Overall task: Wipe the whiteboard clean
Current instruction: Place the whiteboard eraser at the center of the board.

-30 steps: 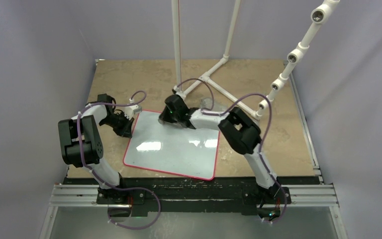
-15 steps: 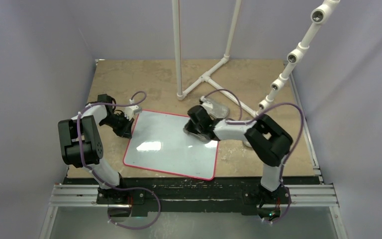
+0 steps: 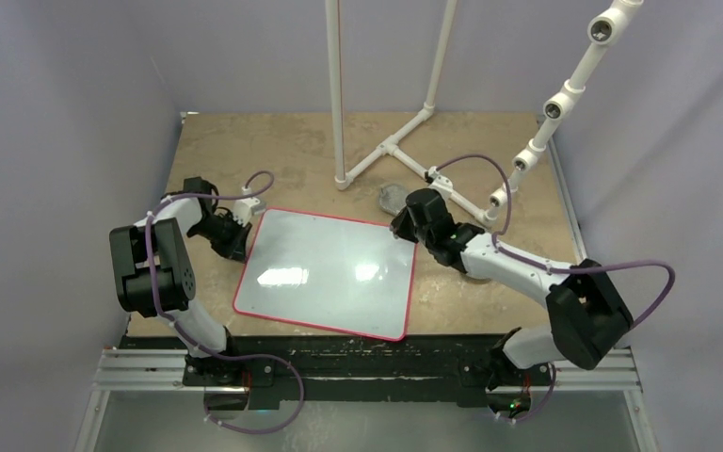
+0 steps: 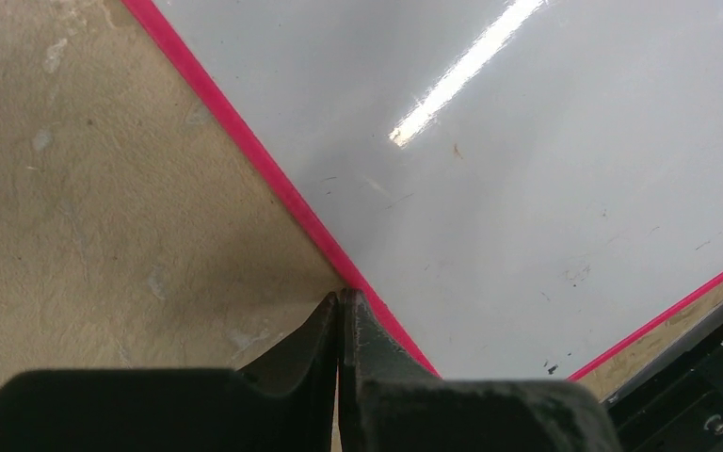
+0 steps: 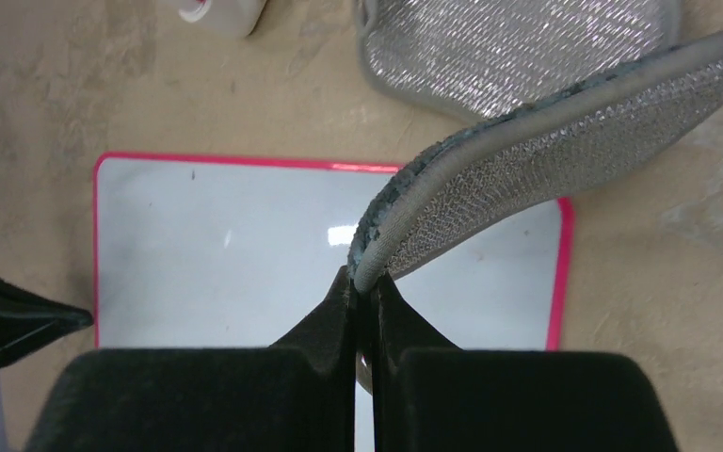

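Observation:
The whiteboard (image 3: pixel 325 273) lies flat on the tan table, glossy white with a thin red rim and only tiny specks on it (image 4: pixel 527 188). My left gripper (image 3: pixel 242 245) is shut with nothing in it, its tips (image 4: pixel 341 299) resting at the board's left rim. My right gripper (image 3: pixel 405 226) hovers by the board's upper right corner, shut on the edge of a silvery-grey oval pad (image 5: pixel 546 141). In the right wrist view the pad sticks up and right from the jaws (image 5: pixel 364 282), above the board (image 5: pixel 245 245).
A second silvery pad (image 3: pixel 391 196) (image 5: pixel 518 47) lies on the table just behind the board's right corner. A white pipe frame (image 3: pixel 386 151) stands at the back, with a slanted jointed pipe (image 3: pixel 546 122) to the right. Grey walls enclose the table.
My right arm has swung right with the pad, from the board's upper middle across to its upper right corner. The left arm and the board have not moved.

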`<state>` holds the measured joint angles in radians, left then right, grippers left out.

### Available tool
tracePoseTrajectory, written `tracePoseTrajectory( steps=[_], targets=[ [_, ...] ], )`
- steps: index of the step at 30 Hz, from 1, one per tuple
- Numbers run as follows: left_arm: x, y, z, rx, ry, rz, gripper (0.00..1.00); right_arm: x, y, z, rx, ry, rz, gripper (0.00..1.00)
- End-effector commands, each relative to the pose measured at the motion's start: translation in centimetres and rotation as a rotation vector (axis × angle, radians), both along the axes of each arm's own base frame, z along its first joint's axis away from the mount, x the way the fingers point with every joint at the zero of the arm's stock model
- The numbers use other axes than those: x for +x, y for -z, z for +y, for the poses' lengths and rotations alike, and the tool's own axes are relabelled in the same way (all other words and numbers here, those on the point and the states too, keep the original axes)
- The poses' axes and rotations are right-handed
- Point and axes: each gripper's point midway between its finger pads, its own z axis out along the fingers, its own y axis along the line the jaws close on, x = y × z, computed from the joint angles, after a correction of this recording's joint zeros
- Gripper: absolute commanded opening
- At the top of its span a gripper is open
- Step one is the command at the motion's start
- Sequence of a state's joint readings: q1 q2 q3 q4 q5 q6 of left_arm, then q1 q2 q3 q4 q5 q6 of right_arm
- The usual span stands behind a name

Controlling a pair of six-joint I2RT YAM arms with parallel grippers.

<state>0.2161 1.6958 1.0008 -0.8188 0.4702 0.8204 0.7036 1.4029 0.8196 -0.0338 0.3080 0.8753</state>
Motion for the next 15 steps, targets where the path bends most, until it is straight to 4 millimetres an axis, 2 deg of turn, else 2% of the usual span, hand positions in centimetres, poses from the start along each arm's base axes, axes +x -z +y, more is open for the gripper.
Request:
tracePoseTrajectory(
  steps=[1, 5, 6, 7, 9, 11, 13, 15],
  targets=[
    [1.1, -1.2, 1.2, 0.035, -0.055, -0.044, 0.03, 1.8, -0.1, -1.5, -0.121, -0.012, -0.010, 0.00],
    [1.4, -1.9, 2.0, 0.048, -0.080, -0.065, 0.14, 2.6, -0.3, -1.5, -0.161, -0.014, -0.013, 0.00],
    [1.6, -2.1, 2.3, 0.051, -0.091, -0.071, 0.20, 2.7, -0.5, -1.6, -0.169, -0.009, -0.018, 0.01],
    [1.7, -2.3, 2.6, 0.049, -0.103, -0.077, 0.31, 2.8, -0.9, -1.8, -0.175, -0.004, -0.024, 0.05],
    [2.0, -2.8, 3.2, 0.040, -0.124, -0.089, 0.60, 3.1, -1.6, -2.2, -0.191, 0.011, -0.034, 0.22],
    [2.2, -3.3, 3.7, 0.026, -0.146, -0.102, 0.78, 3.3, -2.4, -2.7, -0.212, 0.026, -0.044, 0.48],
    [2.4, -3.7, 4.1, 0.013, -0.165, -0.113, 0.86, 3.2, -3.4, -3.4, -0.220, 0.052, -0.058, 0.72],
    [2.6, -4.1, 4.4, 0.008, -0.177, -0.125, 0.89, 3.1, -4.3, -4.0, -0.215, 0.070, -0.080, 0.91]
  ],
)
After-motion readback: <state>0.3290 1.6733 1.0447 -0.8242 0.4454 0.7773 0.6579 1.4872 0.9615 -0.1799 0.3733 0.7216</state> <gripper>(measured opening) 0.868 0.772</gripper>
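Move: The right hand holds the eraser by one end about 9 cm above the board. The board's far right corner is some 4 cm to its right and 3 cm ahead, a spare eraser pad roughly 9 cm ahead, and the board's centre about 19 cm left and 9 cm back. The left hand's shut fingertips are at the board's left edge, 1 cm to their right; the board's centre is about 21 cm right and 4 cm back. The right hand eases forward and to the right, about 3.5 cm in all, towards the board's far right corner, dipping slightly and rising again as it rolls its left side down some 10 degrees, and opens its fingers wide to let go of the eraser. At the same time the left hand slides off leftward about 4 cm, away from the board's left edge, then lifts slightly while its fingers spread wide. ##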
